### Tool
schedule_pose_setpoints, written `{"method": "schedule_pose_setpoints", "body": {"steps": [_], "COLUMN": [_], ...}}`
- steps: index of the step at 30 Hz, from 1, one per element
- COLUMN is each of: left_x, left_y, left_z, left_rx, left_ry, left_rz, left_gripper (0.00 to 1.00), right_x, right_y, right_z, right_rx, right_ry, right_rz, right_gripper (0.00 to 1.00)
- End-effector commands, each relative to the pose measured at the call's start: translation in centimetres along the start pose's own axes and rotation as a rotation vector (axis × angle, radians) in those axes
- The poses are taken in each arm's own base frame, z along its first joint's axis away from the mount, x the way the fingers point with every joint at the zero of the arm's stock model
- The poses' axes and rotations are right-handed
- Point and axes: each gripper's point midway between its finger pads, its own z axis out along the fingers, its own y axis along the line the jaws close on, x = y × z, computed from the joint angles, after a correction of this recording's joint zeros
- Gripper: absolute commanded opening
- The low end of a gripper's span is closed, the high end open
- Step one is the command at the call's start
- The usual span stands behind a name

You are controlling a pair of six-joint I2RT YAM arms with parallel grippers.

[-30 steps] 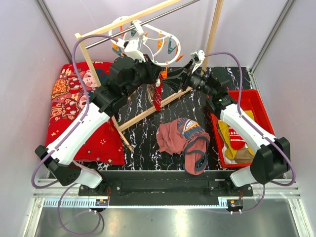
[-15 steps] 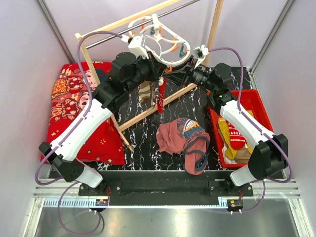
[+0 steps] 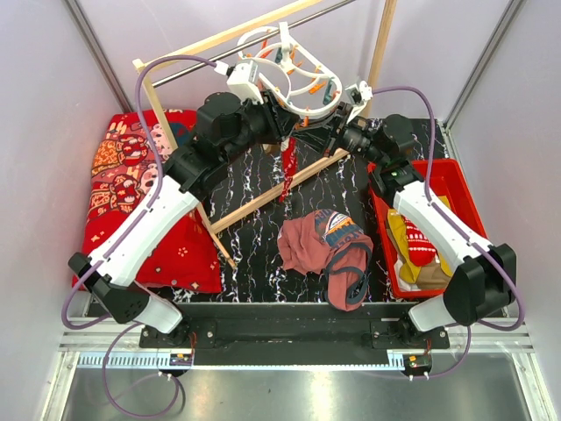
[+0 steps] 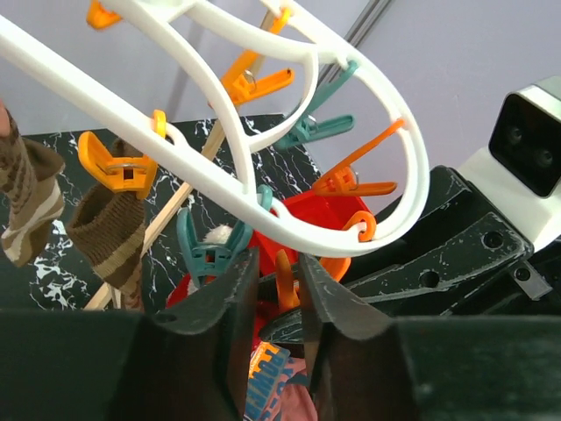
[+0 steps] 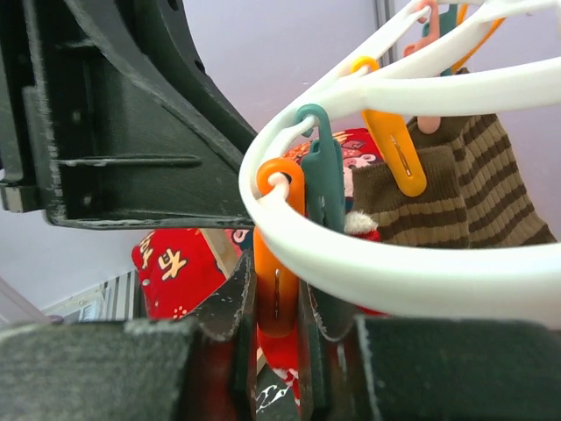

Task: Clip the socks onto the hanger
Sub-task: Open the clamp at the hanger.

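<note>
The white hanger (image 3: 302, 107) hangs from the rail, between my two grippers. A red sock (image 3: 284, 167) dangles below it. Brown striped socks (image 4: 110, 237) are pegged to the ring (image 4: 202, 175); one also shows in the right wrist view (image 5: 456, 193). My left gripper (image 4: 276, 259) is open under the ring, with an orange peg (image 4: 285, 279) standing loosely between its jaws. My right gripper (image 5: 276, 281) is shut on an orange peg (image 5: 276, 263) hanging from the ring (image 5: 394, 281), a teal peg (image 5: 324, 184) right beside it. In the top view both grippers (image 3: 307, 130) meet under the hanger.
A red bin (image 3: 456, 171) at the right holds yellow and red socks (image 3: 412, 241). A maroon garment (image 3: 324, 250) lies mid-table. A red cushion (image 3: 131, 193) lies at the left. The wooden rack's slanted pole (image 3: 254, 200) crosses beneath the hanger.
The hanger has swung up and right. My right jaws have closed onto the orange peg. My left jaws have parted a little. The brown socks are now hidden from above.
</note>
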Motion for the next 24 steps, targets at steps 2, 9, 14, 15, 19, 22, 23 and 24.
{"method": "schedule_pose_setpoints", "body": {"steps": [2, 9, 14, 15, 19, 22, 23, 24], "left_x": [-3.9, -3.0, -2.7, -2.5, -1.8, -1.5, -1.4, -1.4], "left_y": [-2.1, -2.6, -2.1, -2.1, -1.8, -1.8, -1.8, -1.8], "left_z": [-2.6, -2.7, -2.2, -2.0, -1.6, -1.4, -1.4, -1.2], "left_rx": [0.075, 0.086, 0.051, 0.045, 0.021, 0.005, -0.001, -0.007], "left_ry": [-0.117, -0.101, -0.1, -0.096, -0.077, -0.074, -0.073, -0.071], "left_rz": [0.005, 0.052, 0.101, 0.109, 0.145, 0.164, 0.171, 0.177], "left_gripper": [0.46, 0.7, 0.71, 0.71, 0.71, 0.69, 0.69, 0.69], "right_x": [-2.3, -1.8, -2.0, -1.9, -2.0, -1.9, -1.9, -1.9], "right_y": [1.5, 1.2, 1.3, 1.2, 1.2, 1.3, 1.3, 1.3], "right_z": [-0.1, 0.2, 0.2, 0.2, 0.2, 0.3, 0.3, 0.4], "right_rx": [0.045, 0.085, 0.089, 0.092, 0.097, 0.094, 0.094, 0.093], "right_ry": [-0.041, -0.026, -0.027, -0.025, -0.025, -0.025, -0.025, -0.023], "right_rz": [-0.092, -0.108, -0.115, -0.115, -0.12, -0.119, -0.12, -0.121], "right_gripper": [0.02, 0.02, 0.02, 0.02, 0.02, 0.02, 0.02, 0.02]}}
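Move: The orange clamp at the hanger's near rim sits just off the left fingertips, about 2 cm ahead, 2 cm to the right and 1 cm up. It is already pinched right at the right hand's point. From the left hand, the green clamp is about 4 cm ahead, level sideways and 1 cm up, with the red sock's middle some 10 cm below it; the brown sock's orange clamp is roughly 6 cm ahead, 7 cm left and 2 cm up. Left fingers spread wide, backing about 2 cm off the orange clamp, which the right hand keeps pinching. ##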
